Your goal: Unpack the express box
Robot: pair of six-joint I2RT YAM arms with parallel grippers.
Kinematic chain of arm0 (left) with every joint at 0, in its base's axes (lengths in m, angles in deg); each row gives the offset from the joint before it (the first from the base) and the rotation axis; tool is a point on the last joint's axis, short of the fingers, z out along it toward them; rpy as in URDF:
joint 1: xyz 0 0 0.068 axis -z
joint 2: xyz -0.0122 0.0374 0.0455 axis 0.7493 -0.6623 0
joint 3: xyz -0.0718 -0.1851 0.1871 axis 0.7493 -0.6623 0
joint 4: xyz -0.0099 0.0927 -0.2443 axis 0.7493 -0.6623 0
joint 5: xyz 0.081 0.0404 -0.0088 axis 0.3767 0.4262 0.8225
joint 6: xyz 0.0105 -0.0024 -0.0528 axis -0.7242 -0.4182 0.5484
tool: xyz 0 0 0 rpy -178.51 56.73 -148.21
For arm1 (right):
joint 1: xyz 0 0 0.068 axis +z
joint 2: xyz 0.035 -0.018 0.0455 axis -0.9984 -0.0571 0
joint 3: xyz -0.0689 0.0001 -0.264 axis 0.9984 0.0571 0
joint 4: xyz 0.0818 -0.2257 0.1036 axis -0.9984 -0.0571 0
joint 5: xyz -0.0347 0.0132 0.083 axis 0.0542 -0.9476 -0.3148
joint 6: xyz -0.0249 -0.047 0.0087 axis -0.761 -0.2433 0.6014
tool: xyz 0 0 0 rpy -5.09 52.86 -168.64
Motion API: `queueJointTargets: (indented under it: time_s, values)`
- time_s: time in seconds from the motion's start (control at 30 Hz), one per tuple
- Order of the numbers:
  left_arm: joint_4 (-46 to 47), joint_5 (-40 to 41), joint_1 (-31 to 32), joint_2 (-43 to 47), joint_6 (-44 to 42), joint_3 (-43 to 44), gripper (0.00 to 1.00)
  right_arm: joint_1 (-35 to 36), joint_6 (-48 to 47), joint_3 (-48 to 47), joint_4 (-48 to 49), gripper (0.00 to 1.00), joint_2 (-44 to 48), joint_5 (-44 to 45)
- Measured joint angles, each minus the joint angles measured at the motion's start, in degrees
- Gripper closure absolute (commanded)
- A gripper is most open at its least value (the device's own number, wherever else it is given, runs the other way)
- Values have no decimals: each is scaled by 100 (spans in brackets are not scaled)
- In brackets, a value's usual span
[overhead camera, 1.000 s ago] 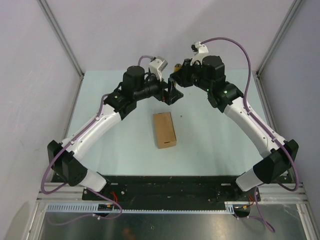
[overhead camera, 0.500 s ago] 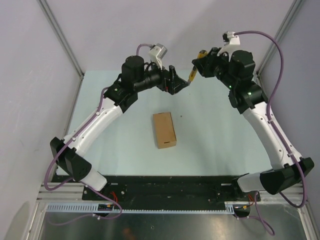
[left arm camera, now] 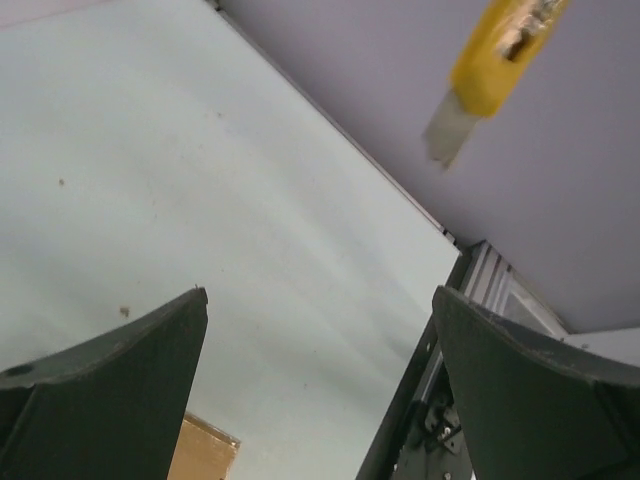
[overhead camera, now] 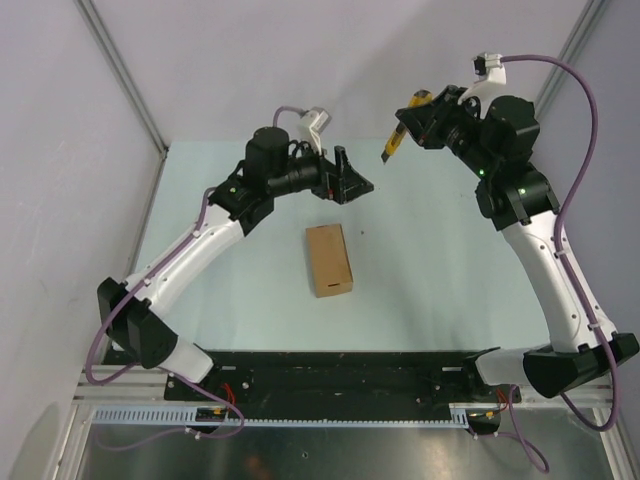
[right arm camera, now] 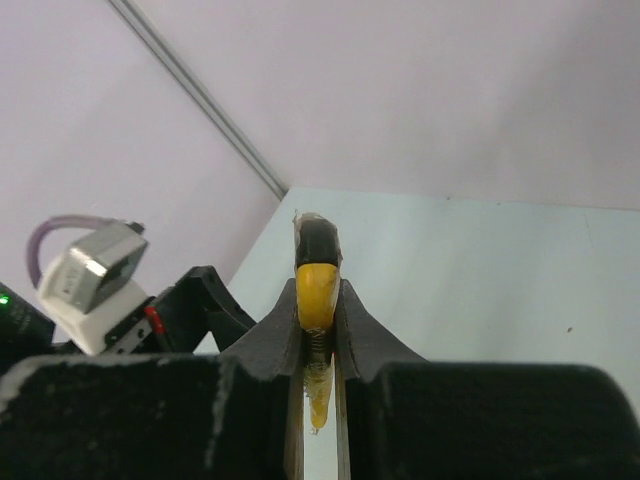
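Note:
The express box (overhead camera: 329, 260), a small plain brown carton, lies flat and closed on the table centre; its corner (left arm camera: 205, 455) shows at the bottom of the left wrist view. My left gripper (overhead camera: 352, 176) hovers beyond the box's far end, open and empty (left arm camera: 320, 295). My right gripper (overhead camera: 422, 118) is raised at the back right, shut on a yellow-and-black utility knife (overhead camera: 392, 146). The knife's tip points down and to the left, towards the left gripper. The knife (right arm camera: 318, 285) sits pinched between the right fingers (right arm camera: 318, 295) and hangs in the air (left arm camera: 490, 60) ahead of the left gripper.
Pale walls with aluminium corner posts (overhead camera: 125, 85) close in the pale green table (overhead camera: 430, 270) at the back and sides. A black rail (overhead camera: 340, 375) carrying the arm bases runs along the near edge. The left arm's wrist camera (right arm camera: 90, 280) shows beside the right fingers.
My right gripper has drawn away from the left gripper, up and to the right, taking the knife with it. The left gripper stays open and has barely shifted. The box has not moved.

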Motion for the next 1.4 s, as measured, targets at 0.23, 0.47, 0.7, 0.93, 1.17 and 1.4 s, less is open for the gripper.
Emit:
queueJointTargets:
  time_s: [0.23,0.47,0.7,0.93,1.17,1.4]
  values:
    - [-85,761,-2,511,17,-557,0,-229,227,0,-144,99,201,-223]
    - [247,1355,-199,813,520,-590,0,-549,564,76,-114,99,229,-605]
    - [1716,1196,-356,946,1526,-1255,0,-664,984,415,260,99,236,-702]
    - [2857,654,-361,778,2173,-1263,0,-664,1368,509,763,99,236,-868]
    - [3270,317,-310,420,2616,-951,1,-664,1679,741,1274,99,376,-1261]
    - [3764,94,-63,413,2898,-911,0,-664,1829,787,1665,99,490,-1443]
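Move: The yellow knife, held in the right fingers, has its middle some 9 cm to the right of the empty left hand, about 9 cm above it and 3 cm farther out. The box lies on the table roughly 27 cm below the left hand, about 5 cm to its left and 3 cm ahead. From the right hand point the knife's middle sits about 2 cm back, 2 cm left and 3 cm below. Swing the left gripper about 5 cm left and slightly forward with a small dip, then bring it back right and up towards the knife's blade end, finishing some 11 cm higher. Keep its fingers wide open and tip them up about 30 degrees. With the right, keep the knife gripped while easing it up and back a few centimetres, rolling its left side up. ##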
